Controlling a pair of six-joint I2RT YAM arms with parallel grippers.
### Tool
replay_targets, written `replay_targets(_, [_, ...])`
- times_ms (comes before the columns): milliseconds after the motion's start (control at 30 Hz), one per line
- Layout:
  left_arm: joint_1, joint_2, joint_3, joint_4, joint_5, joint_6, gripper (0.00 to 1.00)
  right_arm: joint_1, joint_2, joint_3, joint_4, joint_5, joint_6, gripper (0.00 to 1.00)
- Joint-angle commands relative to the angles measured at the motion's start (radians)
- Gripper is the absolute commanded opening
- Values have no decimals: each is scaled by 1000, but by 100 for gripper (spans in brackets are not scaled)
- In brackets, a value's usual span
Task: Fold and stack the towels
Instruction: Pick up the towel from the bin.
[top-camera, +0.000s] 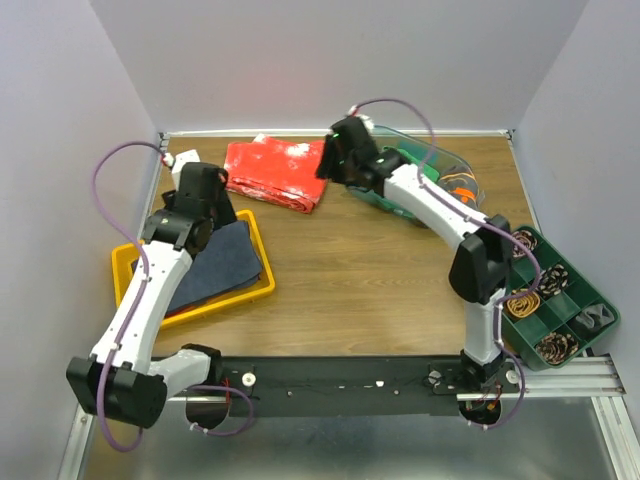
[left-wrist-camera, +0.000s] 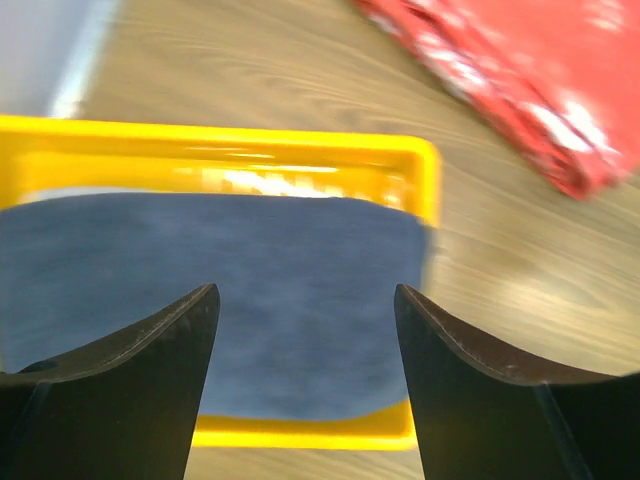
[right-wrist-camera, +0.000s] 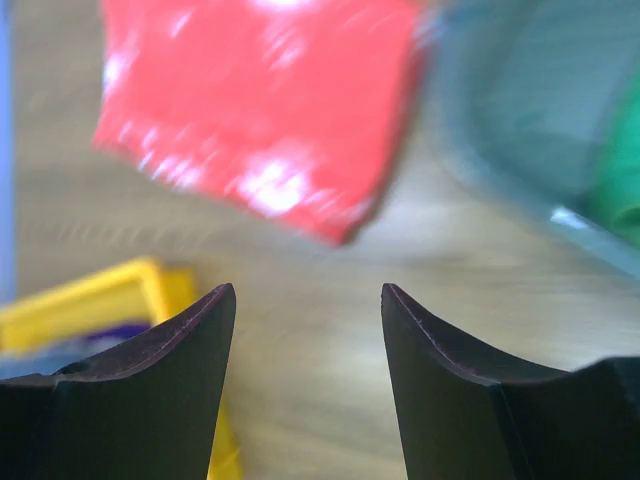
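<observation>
A dark navy towel (top-camera: 215, 260) lies flat in a yellow tray (top-camera: 125, 262) at the left. My left gripper (top-camera: 205, 198) hovers above the tray's far part, open and empty. In the left wrist view the navy towel (left-wrist-camera: 220, 290) fills the tray (left-wrist-camera: 220, 150) below the open left gripper (left-wrist-camera: 303, 295). A bright green towel (top-camera: 410, 158) sits in a clear bin (top-camera: 445, 170) at the back right. My right gripper (top-camera: 337, 165) is open and empty, above the table between the bin and the red cloth. In the right wrist view the right gripper (right-wrist-camera: 308, 290) is over bare wood, with the green towel (right-wrist-camera: 625, 170) at the right edge.
A red white-speckled cloth (top-camera: 275, 172) lies at the back centre; it also shows in the left wrist view (left-wrist-camera: 520, 80) and the right wrist view (right-wrist-camera: 260, 100). A green compartment tray (top-camera: 560, 300) with coiled cables stands at the right. Walls close in on three sides.
</observation>
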Motion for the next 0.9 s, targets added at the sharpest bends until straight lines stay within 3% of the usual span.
replay_targets(0, [-116, 55, -68, 166, 135, -130, 77, -188, -57, -111, 37, -19, -19, 67])
replay_targets(300, [-379, 196, -78, 308, 198, -169, 73, -397, 58, -50, 5, 183, -101, 66])
replay_targets(467, [-409, 251, -79, 346, 242, -161, 74, -469, 176, 10, -39, 174, -127, 66])
replay_targets(733, [-410, 300, -101, 406, 274, -167, 75, -468, 253, 16, -82, 219, -139, 67])
replay_targets(800, [-410, 309, -102, 414, 278, -167, 75, -469, 270, 33, -93, 213, -145, 65])
replay_targets(867, [-410, 316, -96, 415, 278, -164, 75, -469, 274, 57, -105, 213, -147, 56])
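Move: The green towel lies in the clear bin about 28 cm to my right hand's right, 12 cm ahead and 17 cm below. The grey-orange towel is in the same bin, some 16 cm to the right of the green one and 4 cm nearer me. The red cloth sits roughly 11 cm left of my right hand and 14 cm ahead. From my left hand, the green towel is about 52 cm right, 23 cm ahead and 21 cm below. I swing my open right hand about 27 cm right and 12 cm forward, away from the red cloth and in over the bin. I then sink it some 14 cm towards the green towel, turning clockwise and tipping the fingers further down. My left hand, also open, leaves the yellow tray and sweeps about 21 cm right, dropping as it goes and turning clockwise, to above the bare table. ##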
